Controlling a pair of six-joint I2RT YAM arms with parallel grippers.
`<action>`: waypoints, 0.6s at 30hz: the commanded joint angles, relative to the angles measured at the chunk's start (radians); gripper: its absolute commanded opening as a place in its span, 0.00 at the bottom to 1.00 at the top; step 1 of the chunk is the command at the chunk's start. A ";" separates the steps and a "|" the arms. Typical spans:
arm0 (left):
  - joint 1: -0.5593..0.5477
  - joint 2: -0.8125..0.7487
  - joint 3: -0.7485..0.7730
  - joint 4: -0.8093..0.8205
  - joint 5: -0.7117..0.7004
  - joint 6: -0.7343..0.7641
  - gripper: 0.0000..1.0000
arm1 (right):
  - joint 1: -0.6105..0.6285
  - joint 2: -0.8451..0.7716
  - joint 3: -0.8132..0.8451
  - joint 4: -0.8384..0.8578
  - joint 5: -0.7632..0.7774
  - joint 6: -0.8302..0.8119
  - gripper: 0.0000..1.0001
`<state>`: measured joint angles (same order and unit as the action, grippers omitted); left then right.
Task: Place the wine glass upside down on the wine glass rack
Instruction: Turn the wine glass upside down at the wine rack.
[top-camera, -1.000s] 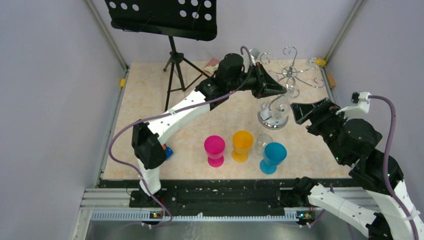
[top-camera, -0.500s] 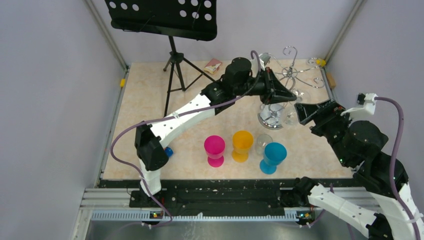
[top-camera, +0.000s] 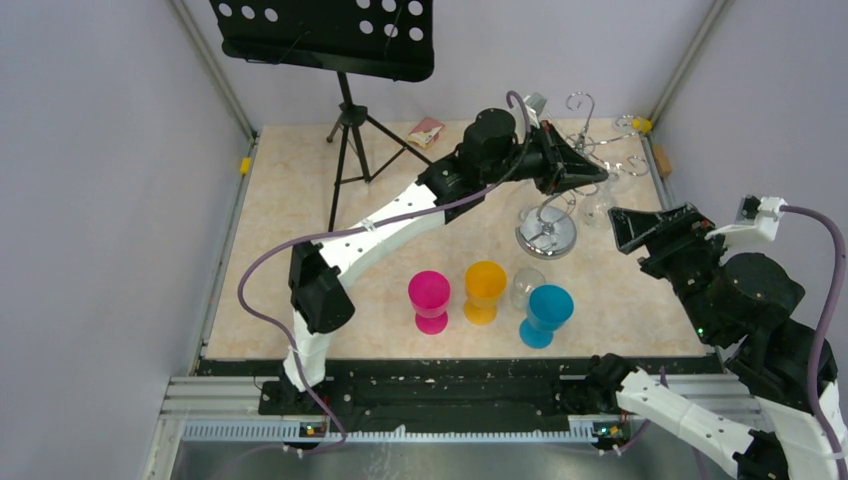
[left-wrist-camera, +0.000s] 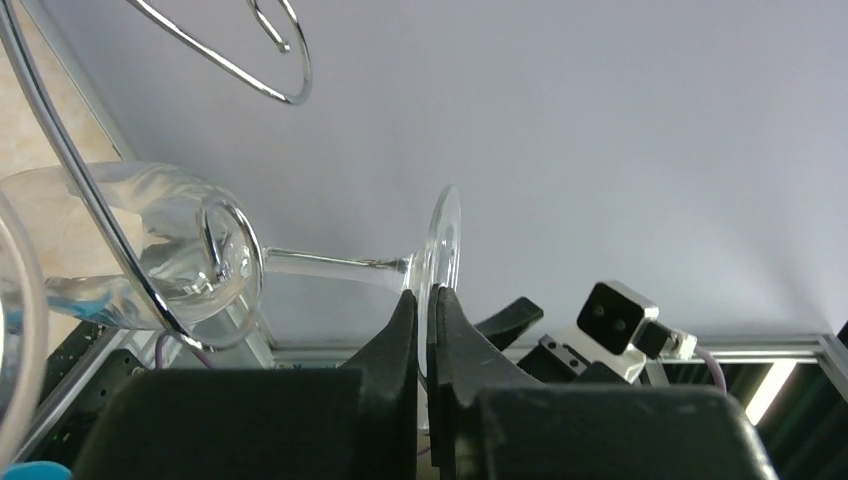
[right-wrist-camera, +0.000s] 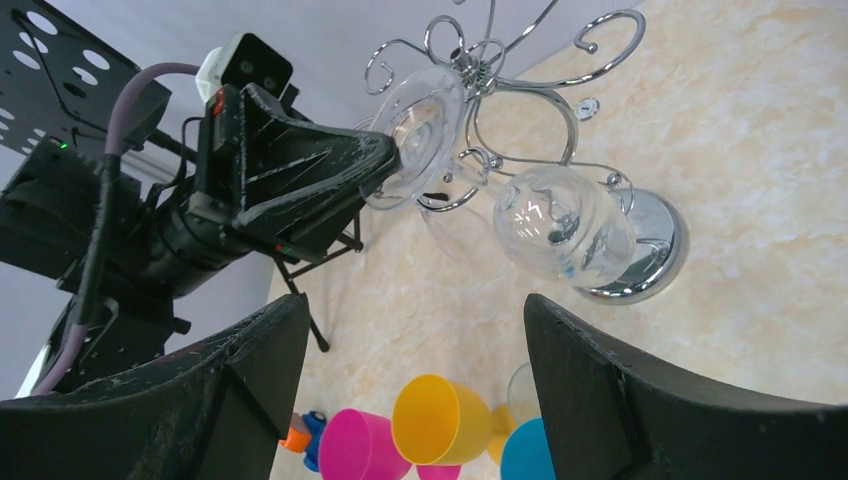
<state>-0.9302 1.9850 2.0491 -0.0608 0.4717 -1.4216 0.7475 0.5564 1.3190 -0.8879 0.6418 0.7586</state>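
My left gripper (top-camera: 601, 181) is shut on the foot of the clear wine glass (left-wrist-camera: 440, 245), pinching the disc's edge between its fingertips (left-wrist-camera: 405, 320). The glass lies tilted, its bowl (right-wrist-camera: 560, 225) hanging lower than its foot, beside the chrome wine glass rack (top-camera: 580, 140). A curled hook wire of the rack (left-wrist-camera: 120, 260) crosses in front of the bowl. Whether the stem sits inside a hook I cannot tell. The rack's round mirror base (top-camera: 547, 237) stands on the table. My right gripper (top-camera: 630, 228) hovers open to the right of the rack, holding nothing.
Pink (top-camera: 431, 299), orange (top-camera: 484, 290) and blue (top-camera: 546, 313) plastic goblets stand in a row near the front, with another clear glass (top-camera: 526, 286) between the last two. A black tripod music stand (top-camera: 345, 110) is at the back left. A small blue and orange item (right-wrist-camera: 290, 435) lies by the pink goblet.
My left arm has carried the wine glass a little to the right, still at the rack's top. My right arm has drawn back to the right, still open.
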 joint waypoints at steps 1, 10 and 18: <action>-0.001 0.039 0.109 0.066 -0.042 -0.026 0.00 | -0.010 -0.014 0.030 0.007 0.020 -0.020 0.80; 0.023 0.058 0.117 0.031 -0.119 -0.028 0.00 | -0.010 -0.009 0.024 0.018 0.007 -0.026 0.81; 0.051 0.047 0.100 0.014 -0.161 -0.004 0.00 | -0.010 0.011 0.010 0.038 -0.021 -0.038 0.81</action>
<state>-0.8959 2.0712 2.1300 -0.0990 0.3454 -1.4414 0.7475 0.5480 1.3174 -0.8825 0.6376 0.7429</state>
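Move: The wine glass already hangs upside down from the left hand, pinched by its foot. The rack's centre lies about 10 cm ahead of that hand, 2 cm left and 7 cm below. The rack's near hook is about 4 cm left, 1 cm ahead and 8 cm below; the glass already hanging there is some 8 cm left, level in reach and 14 cm below. From the right hand, the rack centre is about 18 cm ahead, 5 cm left and 5 cm below. Held bowl-down by its foot, the wine glass is carried by the left hand about 5 cm forward towards the rack's centre, sinking some 2 cm. The path bears slightly right at first, keeping the stem on the near hook's right, then eases back left as the wrist turns about 10 degrees counter-clockwise; the fingers stay shut on the foot. ##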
